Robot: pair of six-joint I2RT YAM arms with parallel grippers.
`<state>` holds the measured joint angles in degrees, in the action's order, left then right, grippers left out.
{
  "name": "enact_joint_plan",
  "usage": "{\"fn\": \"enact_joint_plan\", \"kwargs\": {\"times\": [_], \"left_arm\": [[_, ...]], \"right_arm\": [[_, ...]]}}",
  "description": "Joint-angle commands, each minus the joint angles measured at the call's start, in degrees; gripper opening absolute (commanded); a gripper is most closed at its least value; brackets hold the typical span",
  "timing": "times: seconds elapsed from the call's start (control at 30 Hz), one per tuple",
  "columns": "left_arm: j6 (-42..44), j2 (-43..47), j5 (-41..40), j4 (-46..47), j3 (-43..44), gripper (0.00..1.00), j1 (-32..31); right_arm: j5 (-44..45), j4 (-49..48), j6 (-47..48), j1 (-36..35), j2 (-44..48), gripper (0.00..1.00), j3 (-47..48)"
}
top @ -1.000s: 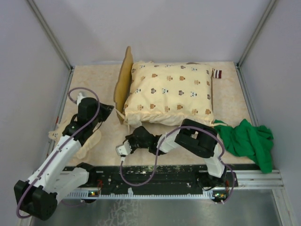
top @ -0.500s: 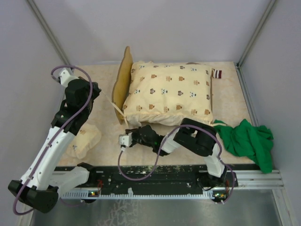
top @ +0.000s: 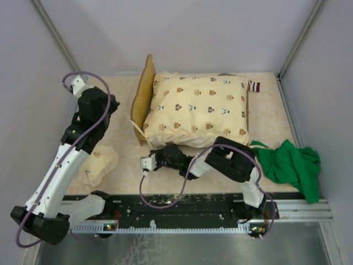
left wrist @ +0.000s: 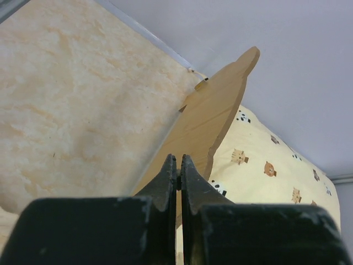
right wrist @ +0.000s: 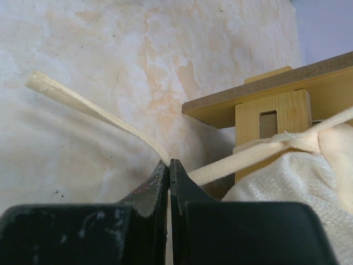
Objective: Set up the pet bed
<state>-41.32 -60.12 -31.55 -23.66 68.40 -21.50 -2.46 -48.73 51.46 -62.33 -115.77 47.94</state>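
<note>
The pet bed (top: 144, 94) stands mid-table, its wavy wooden headboard on the left, and a cream animal-print quilt (top: 198, 110) lies over it. My left gripper (top: 112, 107) hovers shut on a cream tie strap left of the headboard (left wrist: 215, 110), with the quilt (left wrist: 265, 160) beyond. By the bed's near left corner my right gripper (top: 150, 160) is shut on a cream tie strap (right wrist: 94, 107) of the quilt (right wrist: 287, 199). The pinch (right wrist: 170, 162) sits just in front of a wooden bed leg (right wrist: 270, 118). The strap's free end trails left over the table.
A small cream pillow (top: 98, 165) lies at the near left under the left arm. A green cloth (top: 289, 165) is bunched at the near right. A small striped item (top: 254, 86) sits behind the bed's right end. Grey walls close in three sides.
The left arm has risen with its strap and swung back and left, away from the headboard. The right gripper shifted slightly with the strap in it.
</note>
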Motion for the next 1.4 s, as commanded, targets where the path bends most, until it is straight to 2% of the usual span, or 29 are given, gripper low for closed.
{"fn": "enact_joint_plan", "kwargs": {"times": [0.0, 0.1, 0.23, 0.3, 0.57, 0.73, 0.83, 0.9, 0.97, 1.0, 1.07, 1.13, 1.2, 1.37], "left_arm": [[2.0, 0.3, -4.7, 7.6, 5.5, 0.00, 0.5], [2.7, -1.0, -6.2, 2.9, 8.4, 0.00, 0.5], [3.4, 1.1, -5.5, 1.2, 5.5, 0.00, 0.5], [-0.7, 2.5, -5.0, -4.0, 3.3, 0.00, 0.6], [-18.1, 13.1, 4.5, -15.5, -21.8, 0.00, 0.5], [-26.0, 17.0, 11.0, -15.5, -35.5, 0.00, 0.6], [-28.3, 17.4, 12.7, -15.2, -39.1, 0.14, 0.5], [-30.6, 18.1, 12.3, -16.4, -39.7, 0.29, 0.5], [-26.7, 19.4, 12.2, -14.0, -39.7, 0.46, 0.5], [-24.1, 20.1, 12.2, -12.6, -39.5, 0.51, 0.6], [-18.4, 21.1, 11.6, -10.4, -38.3, 0.54, 0.5], [-12.4, 20.8, 11.5, -7.9, -36.6, 0.58, 0.5], [-6.1, 19.4, 12.7, -6.0, -34.3, 0.61, 0.5], [4.8, 15.5, 20.7, -0.4, -30.5, 0.61, 0.1]], "right_arm": [[-3.3, 13.1, -0.8, 0.4, 1.8, 0.00, 0.0], [-3.1, 13.1, -1.0, 0.4, 3.3, 0.00, -0.3], [-7.4, 9.8, -5.4, 0.4, 7.8, 0.00, -1.4], [-9.5, 11.9, -8.1, 0.3, 9.9, 0.00, 0.0], [-13.5, 7.5, -16.6, -0.5, 11.5, 0.00, 1.9], [-13.2, 2.6, -26.0, -1.0, 11.3, 0.04, 1.7], [-10.1, 3.6, -32.4, -1.4, 12.3, 0.15, 1.9], [-8.0, 5.7, -38.7, -1.5, 13.9, 0.29, 1.8], [-5.4, 8.5, -43.5, -1.4, 16.9, 0.39, 1.2], [-4.0, 10.7, -46.7, -1.4, 18.6, 0.42, 1.0], [-1.8, 17.3, -50.0, -1.4, 23.1, 0.48, 1.1], [0.1, 24.2, -52.5, -1.4, 27.8, 0.61, 1.4], [1.8, 30.8, -54.8, -1.1, 31.5, 0.68, 1.6], [12.8, 43.4, -62.9, -0.4, 41.0, 0.70, 4.0]]}}
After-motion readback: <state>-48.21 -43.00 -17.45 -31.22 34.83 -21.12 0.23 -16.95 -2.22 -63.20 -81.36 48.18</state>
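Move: The knot of the two ties, at the bed's near-left corner, lies roughly 28 cm below my left hand, about 9 cm to its right and 4 cm back. From my right hand the knot is some 5 cm ahead, 2 cm left and 2 cm higher. Counted from my left hand, the headboard's middle is about 10 cm ahead, 9 cm right and 22 cm down, and the loose cloth 14 cm back, 10 cm left, 35 cm down. I keep both ties pinched briefly, the left one drawn up tight. Then I sweep my left hand down about 27 cm and back towards the knot, fingers tipping down, open them low, and lift slightly up and forward again. My right hand eases back and up, opens to let go of its tie, then rises away from the corner and drifts right, tilting some 45 degrees downward. ##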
